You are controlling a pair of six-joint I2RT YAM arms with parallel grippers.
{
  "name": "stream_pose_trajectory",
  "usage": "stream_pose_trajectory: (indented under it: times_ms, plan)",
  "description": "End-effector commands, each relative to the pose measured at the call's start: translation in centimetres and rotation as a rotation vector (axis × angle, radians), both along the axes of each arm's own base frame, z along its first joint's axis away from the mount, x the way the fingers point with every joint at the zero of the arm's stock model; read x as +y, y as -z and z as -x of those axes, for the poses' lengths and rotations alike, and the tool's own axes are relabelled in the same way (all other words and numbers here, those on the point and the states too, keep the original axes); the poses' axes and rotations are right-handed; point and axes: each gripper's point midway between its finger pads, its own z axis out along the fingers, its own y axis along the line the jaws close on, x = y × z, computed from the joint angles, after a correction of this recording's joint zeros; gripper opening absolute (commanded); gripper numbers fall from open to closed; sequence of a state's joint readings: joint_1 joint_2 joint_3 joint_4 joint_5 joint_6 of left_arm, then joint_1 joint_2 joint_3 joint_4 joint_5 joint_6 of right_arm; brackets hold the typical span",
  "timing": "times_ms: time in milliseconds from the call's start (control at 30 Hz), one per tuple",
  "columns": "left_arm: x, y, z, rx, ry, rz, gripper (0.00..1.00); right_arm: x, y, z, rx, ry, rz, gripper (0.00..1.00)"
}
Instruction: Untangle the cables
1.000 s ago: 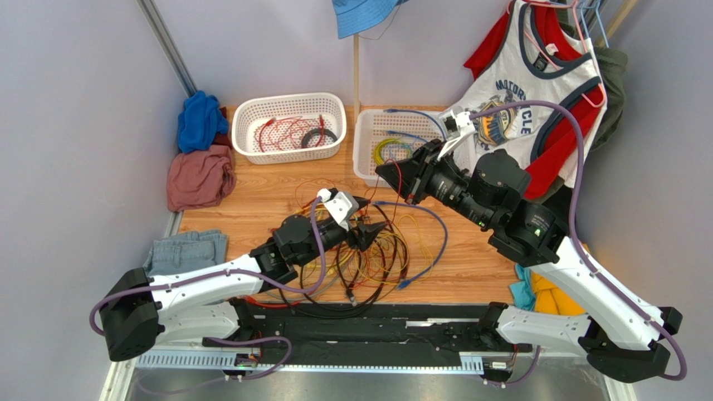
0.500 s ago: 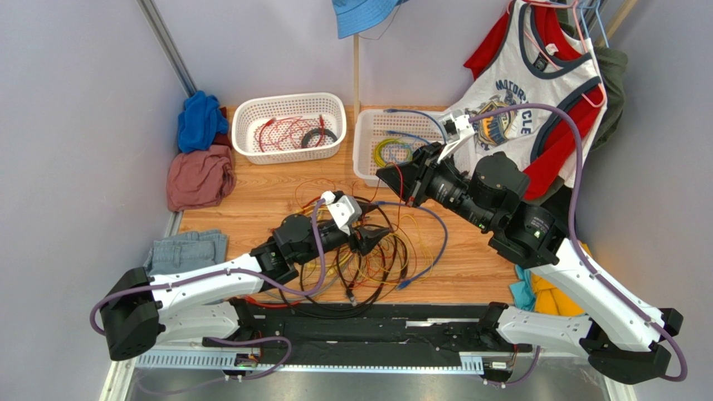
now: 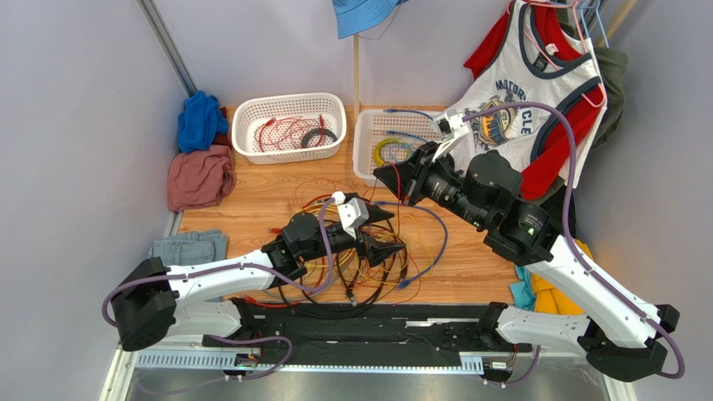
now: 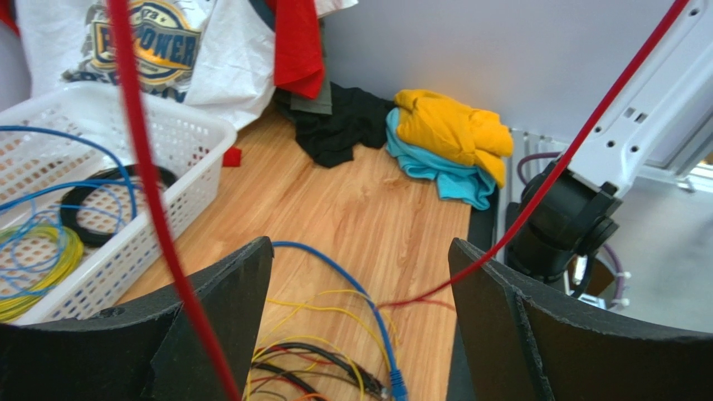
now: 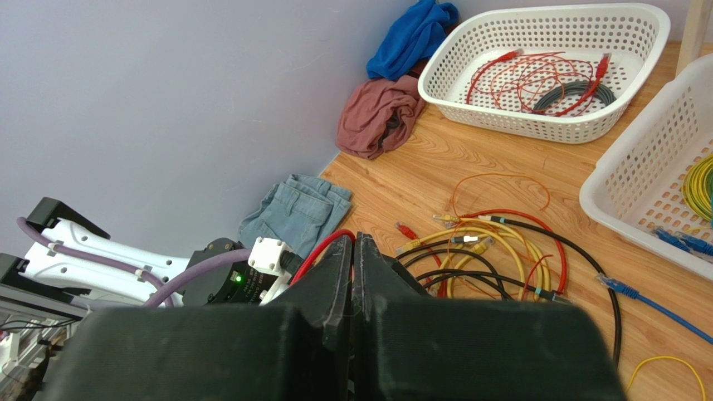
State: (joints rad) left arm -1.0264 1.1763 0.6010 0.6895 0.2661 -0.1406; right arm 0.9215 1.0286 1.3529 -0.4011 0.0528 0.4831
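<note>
The cables (image 3: 360, 263) lie in a loose heap of black, yellow, orange and red loops on the wooden table, and a blue cable (image 3: 436, 236) arcs out to the right. My left gripper (image 3: 390, 233) hovers over the right side of the heap, open, with a red cable between its fingers. In the left wrist view the left gripper (image 4: 360, 263) frames the blue cable (image 4: 351, 288) lying below it. My right gripper (image 3: 382, 175) is held higher, behind the heap, shut on a red cable (image 5: 325, 245). That red cable (image 4: 155, 209) stretches taut across the left wrist view.
Two white baskets stand at the back: the left basket (image 3: 289, 98) holds red cables and a dark coil, the right basket (image 3: 361, 150) a yellow-green coil and blue cable. Clothes lie at the left (image 3: 199, 175), front left (image 3: 189, 247) and right (image 3: 536, 294). A shirt (image 3: 523, 83) hangs back right.
My left gripper has moved right across the heap and its jaws have spread wider. The right gripper has barely moved, still shut on the red cable.
</note>
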Motion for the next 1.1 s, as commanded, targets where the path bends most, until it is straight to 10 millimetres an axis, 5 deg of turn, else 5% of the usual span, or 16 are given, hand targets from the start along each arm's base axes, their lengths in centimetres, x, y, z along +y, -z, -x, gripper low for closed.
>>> stream_pose_trajectory:
  times_ms: [0,133,267,367,533,833,867,900,933,967,1000,1067]
  plan:
    - [-1.1,-4.8,1.2,-0.016,0.084,0.157,0.87,0.3,-0.8,-0.8,-0.028,0.023,-0.027,0.0]
    - [-1.5,-4.5,1.2,0.015,0.082,0.168,0.78,0.5,-0.4,-1.0,-0.028,0.026,-0.021,0.0]
    - [-1.2,-3.5,0.3,0.056,0.026,0.113,0.42,0.0,0.2,-1.2,-0.028,0.047,-0.006,0.0]
    - [-0.1,-1.2,-0.2,0.113,-0.039,0.007,0.25,-0.7,0.3,-1.5,-0.04,0.082,0.005,0.0]
    - [2.5,-0.4,-0.8,0.152,-0.15,0.008,0.01,-0.7,0.8,-1.7,-0.033,0.088,0.016,0.0]
    - [4.6,-0.9,-0.9,0.166,-0.213,-0.011,0.0,0.2,2.0,-1.8,-0.016,0.064,0.026,0.0]
    - [4.9,0.0,-0.9,0.191,-0.226,-0.058,0.0,0.3,2.2,-1.6,-0.014,0.052,0.03,0.07]
    - [5.0,-1.2,-1.2,0.196,-0.244,-0.055,0.0,0.4,2.3,-1.6,-0.012,0.048,0.037,0.2]
    - [5.0,-1.2,-1.2,0.218,-0.249,-0.075,0.0,0.3,3.0,-1.6,0.0,0.047,0.062,0.43]
    - [5.7,0.2,-1.5,0.257,-0.289,-0.153,0.0,0.2,3.4,-1.6,0.01,0.053,0.079,0.5]
    - [5.7,-1.2,-1.9,0.261,-0.311,-0.155,0.0,0.2,4.1,-1.7,0.024,0.057,0.101,0.57]
    - [6.5,-0.1,-1.9,0.302,-0.341,-0.254,0.0,-0.4,6.3,-1.9,0.063,0.081,0.168,0.61]
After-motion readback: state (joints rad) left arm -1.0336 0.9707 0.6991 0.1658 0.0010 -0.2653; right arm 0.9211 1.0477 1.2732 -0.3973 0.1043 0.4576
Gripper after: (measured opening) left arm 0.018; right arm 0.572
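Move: The red cable hangs from the right fingers past the open left gripper, its strands roughly 3 cm left of the left hand point and 3 cm above it. The cable tangle's middle lies about 9 cm to the left hand's left, level fore and aft and 25 cm below; the loose blue cable is some 8 cm right, 3 cm ahead. From the right hand, the tangle is about 4 cm back, 4 cm left and 40 cm below; the right basket is 20 cm ahead, 9 cm right. Left fingers shut on the red cable and go about 5 cm left; right hand sinks 4 cm, opening. ##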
